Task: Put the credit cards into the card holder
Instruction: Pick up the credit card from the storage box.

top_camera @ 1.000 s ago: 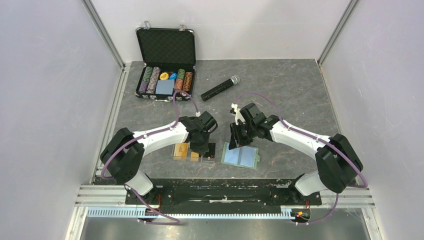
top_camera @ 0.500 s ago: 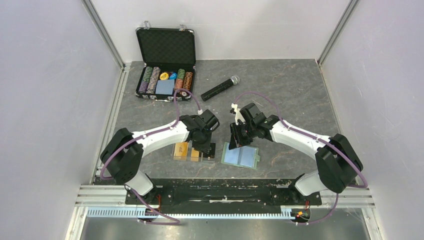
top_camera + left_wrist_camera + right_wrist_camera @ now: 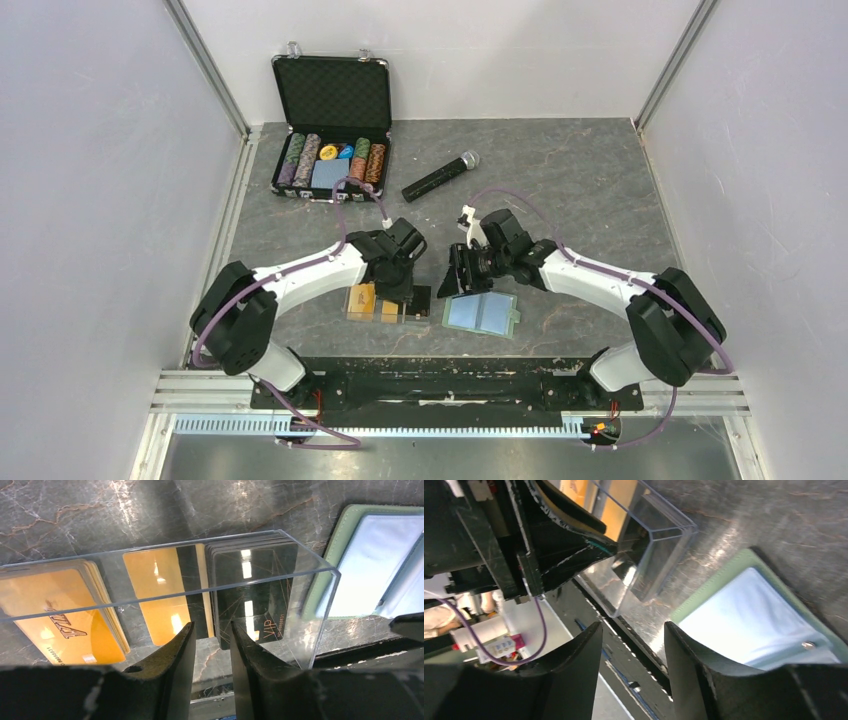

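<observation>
The credit cards lie in a clear plastic tray point(image 3: 320, 570): an orange stack point(image 3: 60, 615) at its left, one orange card point(image 3: 160, 595) in the middle, a black stack point(image 3: 255, 590) at its right. My left gripper point(image 3: 212, 635) hovers over the tray's near edge point(image 3: 385, 305), open, with nothing between its fingers. The card holder point(image 3: 482, 313) lies unfolded to the right, sage-green rim around a light blue inside point(image 3: 754, 610). My right gripper point(image 3: 452, 283) hangs open and empty over the gap between tray point(image 3: 649, 545) and holder point(image 3: 370, 565).
An open black case of poker chips point(image 3: 330, 160) stands at the back left. A black microphone point(image 3: 440, 177) lies behind the grippers. The two wrists are close together. The table's near edge and metal rail run just below the tray and holder.
Both grippers' jaws have widened. The right gripper has swung left, off the holder's upper left corner toward the tray. The left wrist has shifted slightly up and left.
</observation>
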`<state>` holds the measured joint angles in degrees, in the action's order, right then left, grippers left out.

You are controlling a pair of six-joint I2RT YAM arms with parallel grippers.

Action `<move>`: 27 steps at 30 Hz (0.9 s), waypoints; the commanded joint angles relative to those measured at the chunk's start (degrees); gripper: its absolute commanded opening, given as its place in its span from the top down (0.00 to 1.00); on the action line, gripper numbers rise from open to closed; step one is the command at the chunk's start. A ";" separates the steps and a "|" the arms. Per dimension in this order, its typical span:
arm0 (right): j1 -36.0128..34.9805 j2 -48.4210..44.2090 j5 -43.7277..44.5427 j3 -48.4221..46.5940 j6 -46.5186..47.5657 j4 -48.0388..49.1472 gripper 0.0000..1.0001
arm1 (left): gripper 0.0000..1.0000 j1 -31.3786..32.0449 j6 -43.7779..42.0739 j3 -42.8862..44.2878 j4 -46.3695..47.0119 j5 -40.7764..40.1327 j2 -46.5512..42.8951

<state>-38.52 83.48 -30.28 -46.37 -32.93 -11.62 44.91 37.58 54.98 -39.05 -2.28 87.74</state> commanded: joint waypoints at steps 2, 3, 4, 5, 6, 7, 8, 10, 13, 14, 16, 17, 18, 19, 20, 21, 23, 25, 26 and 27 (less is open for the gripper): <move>-1.86 2.83 -5.13 1.08 -7.19 11.17 0.48 | 0.64 -2.81 1.23 -2.51 4.90 3.98 -2.82; -2.26 3.66 -5.14 0.81 -7.25 11.16 0.48 | 0.64 -3.18 1.40 -2.93 5.59 4.81 -2.73; -2.70 4.36 -4.93 0.44 -7.37 11.17 0.49 | 0.64 -3.47 1.52 -3.32 6.37 5.56 -2.59; -2.98 5.00 -4.67 0.24 -7.28 11.17 0.50 | 0.64 -3.68 1.68 -3.57 7.00 6.28 -2.48; -3.23 5.57 -4.41 0.14 -7.33 11.19 0.52 | 0.64 -3.77 1.95 -3.80 7.79 6.89 -2.19; -3.48 5.95 -4.12 0.03 -7.20 11.14 0.55 | 0.65 -3.81 2.10 -3.98 8.45 7.51 -1.95; -3.69 6.24 -3.65 0.01 -6.98 11.18 0.57 | 0.65 -3.82 2.31 -4.00 8.91 8.15 -1.54; -4.14 6.63 -2.46 -0.20 -6.22 10.81 0.62 | 0.65 -3.86 2.61 -4.05 10.10 9.29 -0.78; -4.62 7.02 -1.34 -0.39 -5.25 9.41 0.67 | 0.69 -3.86 2.74 -4.01 11.16 10.37 0.43; -4.79 7.08 -1.20 -0.34 -5.09 9.20 0.68 | 0.72 -3.86 2.72 -3.79 11.16 10.49 0.97; -4.97 7.31 -1.01 -0.15 -4.88 9.00 0.71 | 0.79 -3.85 2.54 -3.36 10.66 10.42 1.92; -5.10 7.37 -0.92 -0.04 -4.87 8.98 0.72 | 0.81 -3.86 2.50 -3.07 10.24 10.14 2.23; -5.15 7.40 -0.92 0.05 -4.77 8.93 0.72 | 0.83 -3.86 2.35 -2.96 10.03 10.03 2.63; -5.23 7.45 -0.79 0.06 -4.59 8.79 0.72 | 0.84 -3.86 2.17 -2.80 9.61 9.80 2.76; -5.25 7.48 -0.74 0.14 -4.54 8.72 0.72 | 0.85 -3.86 1.97 -2.61 9.36 9.65 2.69; -5.26 7.51 -0.74 0.14 -4.41 8.59 0.72 | 0.85 -3.84 1.83 -2.53 9.22 9.58 2.41; -5.33 7.60 -0.74 0.05 -4.25 8.38 0.73 | 0.85 -3.84 1.56 -2.34 8.68 9.15 1.69; -5.38 7.60 -0.74 0.05 -4.25 8.36 0.73 | 0.85 -3.79 1.45 -2.26 8.72 9.22 0.79; -5.35 7.65 -0.66 0.05 -4.23 8.32 0.73 | 0.86 -3.78 1.37 -2.20 8.68 9.57 0.41; -5.38 7.65 -0.65 0.05 -4.11 8.27 0.73 | 0.86 -3.80 1.38 -2.08 8.72 9.86 0.17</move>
<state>-43.51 90.85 -32.05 -45.39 -38.35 -3.62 40.60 38.28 51.70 -31.83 6.20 88.49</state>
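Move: The black VIP cards in the storage box lie about 3 cm to the right of my left hand, 1 cm ahead and some 2 cm below. The single orange card is about 3 cm to its left, and the left orange stack about 8 cm left, both roughly level ahead. From my right hand the black cards are some 8 cm left, 1 cm back and 6 cm down. The open card holder is about 4 cm right of it, 3 cm back and 8 cm below. I narrow my left fingers to a slim gap at the inner edge of the black cards, tilting their tips some 10 degrees to the right and settling about 1 cm right and down. Meanwhile I bring my right hand about 3 cm left, then nearly as far down and 2 cm back, towards the box's right end, partly closing its fingers. Whether either hand grips a card can't be seen. ##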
